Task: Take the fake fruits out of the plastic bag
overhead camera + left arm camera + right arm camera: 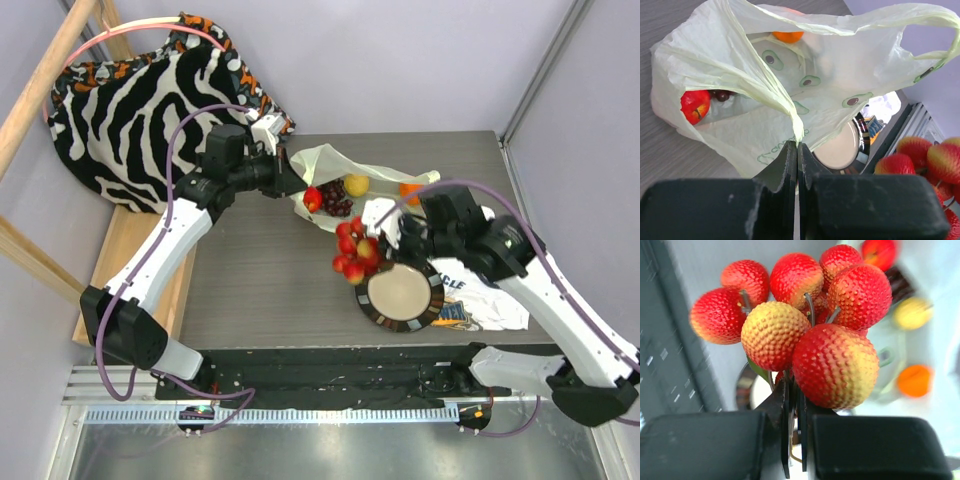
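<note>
The pale green-white plastic bag [335, 160] lies open on the table. My left gripper [292, 181] is shut on a pinched fold of the bag's edge [798, 131]. Inside the bag lie a red apple [313, 198] [695, 106], dark grapes [336, 199] [722, 94], a yellow fruit [356, 185] and an orange [410, 190] [788, 36]. My right gripper [385, 243] [796, 390] is shut on the stems of a bunch of red lychees [354, 252] [805, 325]. It holds the bunch in the air outside the bag, next to the plate.
A round plate [432, 300] [842, 147] with a dark patterned rim sits near the front, partly on a white printed T-shirt [495, 300]. A zebra-striped cloth [140, 95] is draped over the wooden frame [40, 85] at the back left.
</note>
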`<control>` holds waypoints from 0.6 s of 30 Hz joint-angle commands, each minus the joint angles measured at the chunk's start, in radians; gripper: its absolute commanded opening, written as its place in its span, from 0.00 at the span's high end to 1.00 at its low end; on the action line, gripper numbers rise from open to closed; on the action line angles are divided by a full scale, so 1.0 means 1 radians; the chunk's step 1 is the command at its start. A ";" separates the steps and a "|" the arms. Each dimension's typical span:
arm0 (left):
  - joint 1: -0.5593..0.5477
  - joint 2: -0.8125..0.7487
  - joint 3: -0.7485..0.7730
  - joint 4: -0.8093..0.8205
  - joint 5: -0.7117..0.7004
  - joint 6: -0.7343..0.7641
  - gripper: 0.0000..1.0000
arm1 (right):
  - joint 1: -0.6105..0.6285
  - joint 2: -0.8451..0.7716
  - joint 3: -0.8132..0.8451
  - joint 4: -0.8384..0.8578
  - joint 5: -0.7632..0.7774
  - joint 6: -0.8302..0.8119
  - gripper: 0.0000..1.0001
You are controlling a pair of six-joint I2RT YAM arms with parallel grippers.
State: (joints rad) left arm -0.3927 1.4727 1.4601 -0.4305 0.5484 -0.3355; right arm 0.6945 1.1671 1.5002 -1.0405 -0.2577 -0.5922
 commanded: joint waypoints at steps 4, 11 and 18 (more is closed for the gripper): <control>0.008 -0.002 0.048 0.010 -0.007 0.043 0.95 | 0.022 -0.165 -0.288 -0.115 0.060 -0.081 0.99; 0.006 -0.018 0.031 0.013 -0.007 0.041 0.94 | 0.020 -0.233 -0.555 0.131 0.489 -0.058 0.99; 0.006 -0.041 0.003 0.012 0.005 0.043 0.94 | 0.013 -0.150 -0.612 0.234 0.587 -0.073 0.99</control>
State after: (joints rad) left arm -0.3901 1.4723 1.4658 -0.4313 0.5419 -0.3061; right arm 0.7132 0.9840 0.8852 -0.9543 0.2005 -0.6521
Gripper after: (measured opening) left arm 0.057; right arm 0.080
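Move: The plate the right hand is bringing the red lychee bunch to lies almost under that hand, about 3 cm back, 3 cm to its right and some 28 cm below. The plastic bag is about 20 cm ahead and 5 cm left of the hand, 25 cm down; the white T-shirt lies about 20 cm to its right and 3 cm ahead, 29 cm down. From the left hand, the plate is some 21 cm back, 22 cm right and 28 cm down. Right hand lowers the held lychees about 16 cm towards the plate, swinging 11 cm right, fingers tipping steeper down. ##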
